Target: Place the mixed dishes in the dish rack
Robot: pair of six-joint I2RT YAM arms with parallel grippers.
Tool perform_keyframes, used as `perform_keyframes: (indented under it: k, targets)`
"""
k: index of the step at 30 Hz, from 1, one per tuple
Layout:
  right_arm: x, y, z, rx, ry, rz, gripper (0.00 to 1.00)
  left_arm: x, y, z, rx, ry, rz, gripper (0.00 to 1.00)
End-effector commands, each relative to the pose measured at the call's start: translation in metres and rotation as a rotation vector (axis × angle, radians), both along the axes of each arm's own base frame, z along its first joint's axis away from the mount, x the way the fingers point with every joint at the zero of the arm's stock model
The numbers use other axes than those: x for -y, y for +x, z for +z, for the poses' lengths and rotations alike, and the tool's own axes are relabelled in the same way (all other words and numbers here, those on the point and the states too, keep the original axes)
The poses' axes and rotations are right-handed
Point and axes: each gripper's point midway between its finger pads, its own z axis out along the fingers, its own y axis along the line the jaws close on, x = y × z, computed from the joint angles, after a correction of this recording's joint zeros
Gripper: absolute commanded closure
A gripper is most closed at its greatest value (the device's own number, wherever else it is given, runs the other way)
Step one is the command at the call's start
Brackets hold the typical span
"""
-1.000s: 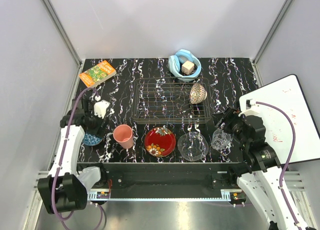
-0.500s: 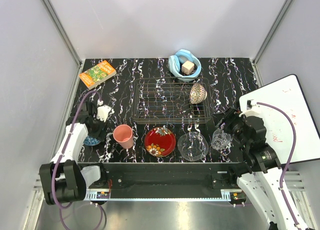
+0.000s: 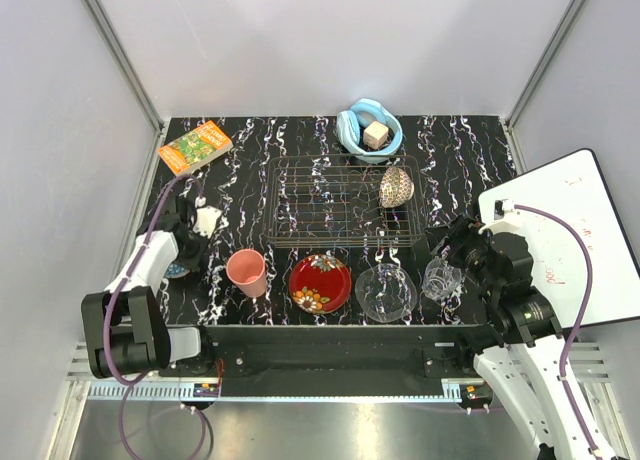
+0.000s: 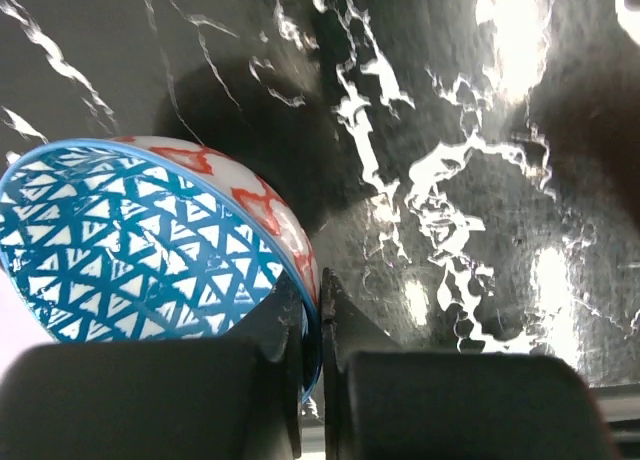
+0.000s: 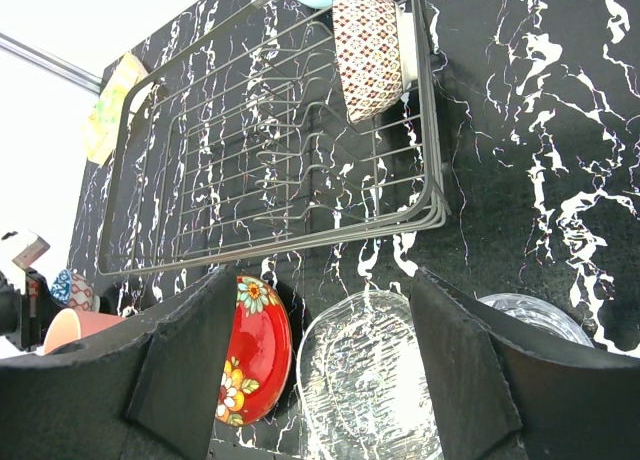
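My left gripper (image 3: 183, 256) is shut on the rim of the small blue patterned bowl (image 3: 176, 271) at the table's left edge. In the left wrist view its fingertips (image 4: 310, 285) pinch the bowl's wall (image 4: 130, 235). The pink cup (image 3: 246, 271), red floral plate (image 3: 320, 282), clear glass bowl (image 3: 385, 292) and clear glass cup (image 3: 440, 278) stand in a row along the front. My right gripper (image 3: 452, 248) is open and empty; in its wrist view the gripper (image 5: 322, 310) hangs over the glass bowl (image 5: 365, 380) and the plate (image 5: 262, 350). The wire dish rack (image 3: 340, 202) holds a patterned bowl (image 3: 396, 186) on edge.
A light-blue bowl with a tan cube (image 3: 369, 130) stands behind the rack. An orange-green book (image 3: 195, 146) lies at the back left. A white board (image 3: 570, 230) lies beside the table on the right. Frame walls close in both sides.
My left arm has swung toward the left edge, and the gripper with the blue bowl has shifted slightly left. The right arm has not moved.
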Motion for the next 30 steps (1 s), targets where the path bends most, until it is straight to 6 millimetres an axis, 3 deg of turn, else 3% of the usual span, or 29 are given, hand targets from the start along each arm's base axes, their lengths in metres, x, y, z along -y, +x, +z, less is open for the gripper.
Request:
perform_keyframes:
  k: [1, 2, 5, 6, 7, 8, 9, 11, 12, 13, 14, 15, 16, 17, 18, 19, 20, 24, 29, 30]
  targets:
    - [-0.002, 0.001, 0.010, 0.027, 0.009, 0.006, 0.22, 0.007, 0.025, 0.038, 0.109, -0.041, 0.008, 1.00]
    - [-0.002, 0.002, 0.010, 0.029, 0.006, 0.007, 0.22, 0.010, 0.030, 0.050, 0.140, -0.059, 0.021, 1.00]
    - [-0.002, 0.003, 0.009, 0.027, -0.002, 0.008, 0.22, 0.029, 0.046, 0.115, 0.261, -0.156, 0.023, 1.00]
    - [-0.002, 0.004, 0.011, 0.033, -0.003, 0.006, 0.22, 0.039, 0.060, 0.156, 0.357, -0.203, -0.001, 1.00]
    - [-0.002, 0.004, 0.012, 0.037, -0.005, 0.008, 0.22, 0.047, 0.064, 0.173, 0.388, -0.238, -0.011, 1.00]
    - [-0.001, 0.005, 0.014, 0.043, -0.004, 0.005, 0.23, 0.063, 0.062, 0.187, 0.388, -0.291, -0.018, 1.00]
    - [-0.001, 0.006, 0.016, 0.049, -0.003, 0.004, 0.23, 0.079, 0.068, 0.219, 0.446, -0.345, -0.059, 1.00]
    - [-0.001, 0.006, 0.019, 0.058, -0.006, 0.002, 0.23, 0.109, 0.067, 0.240, 0.428, -0.460, -0.075, 1.00]
    - [-0.001, 0.006, 0.025, 0.070, -0.004, 0.002, 0.23, 0.135, 0.066, 0.267, 0.458, -0.554, -0.142, 1.00]
    - [0.000, 0.007, 0.027, 0.077, -0.006, -0.003, 0.23, 0.153, 0.065, 0.276, 0.427, -0.639, -0.143, 1.00]
    - [0.001, 0.006, 0.030, 0.088, -0.007, -0.005, 0.23, 0.190, 0.049, 0.290, 0.376, -0.766, -0.261, 1.00]
    - [0.002, 0.005, 0.033, 0.098, -0.009, -0.009, 0.23, 0.209, 0.043, 0.308, 0.373, -0.826, -0.338, 1.00]
    - [0.005, 0.005, 0.036, 0.109, -0.015, -0.017, 0.23, 0.228, 0.041, 0.309, 0.321, -0.866, -0.375, 1.00]
    - [0.005, 0.004, 0.039, 0.120, -0.014, -0.019, 0.23, 0.259, 0.024, 0.314, 0.272, -0.905, -0.481, 1.00]
    - [0.007, 0.003, 0.041, 0.128, -0.014, -0.023, 0.23, 0.273, 0.019, 0.325, 0.266, -0.929, -0.535, 1.00]
    - [0.008, 0.002, 0.042, 0.130, -0.016, -0.032, 0.23, 0.290, 0.020, 0.317, 0.196, -0.954, -0.549, 1.00]
    - [0.010, 0.000, 0.046, 0.144, -0.013, -0.037, 0.23, 0.312, 0.009, 0.322, 0.146, -1.005, -0.589, 1.00]
    - [0.015, -0.005, 0.052, 0.170, -0.002, -0.064, 0.23, 0.366, 0.010, 0.297, -0.063, -1.104, -0.597, 1.00]
    - [0.022, -0.010, 0.050, 0.165, -0.014, -0.091, 0.23, 0.425, -0.004, 0.294, -0.239, -1.198, -0.634, 1.00]
    - [0.025, -0.010, 0.049, 0.162, -0.016, -0.106, 0.23, 0.436, -0.002, 0.283, -0.292, -1.199, -0.604, 1.00]
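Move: The blue bowl is already pinched by its rim in the left hand; the middle of the dish rack, where it is headed, lies roughly 37 cm to that hand's right and 17 cm ahead, about level with it. The patterned bowl already in the rack is some 49 cm right and 18 cm ahead. Nearer, the pink mug stands about 13 cm right and 2 cm back, and the red dish 31 cm right and 4 cm back. From the right hand the rack's middle is 17 cm ahead, 17 cm left and 18 cm below. The blue bowl is carried up from the table's left side in the left hand's closed fingers, arcing some 30 cm high with a brief swing forward, then sweeping about 39 cm right over the rack and sinking several centimetres. The wrist rolls nearly 60 degrees, fingertips swinging to the right. The empty, open right hand rises about 3.5 cm. ##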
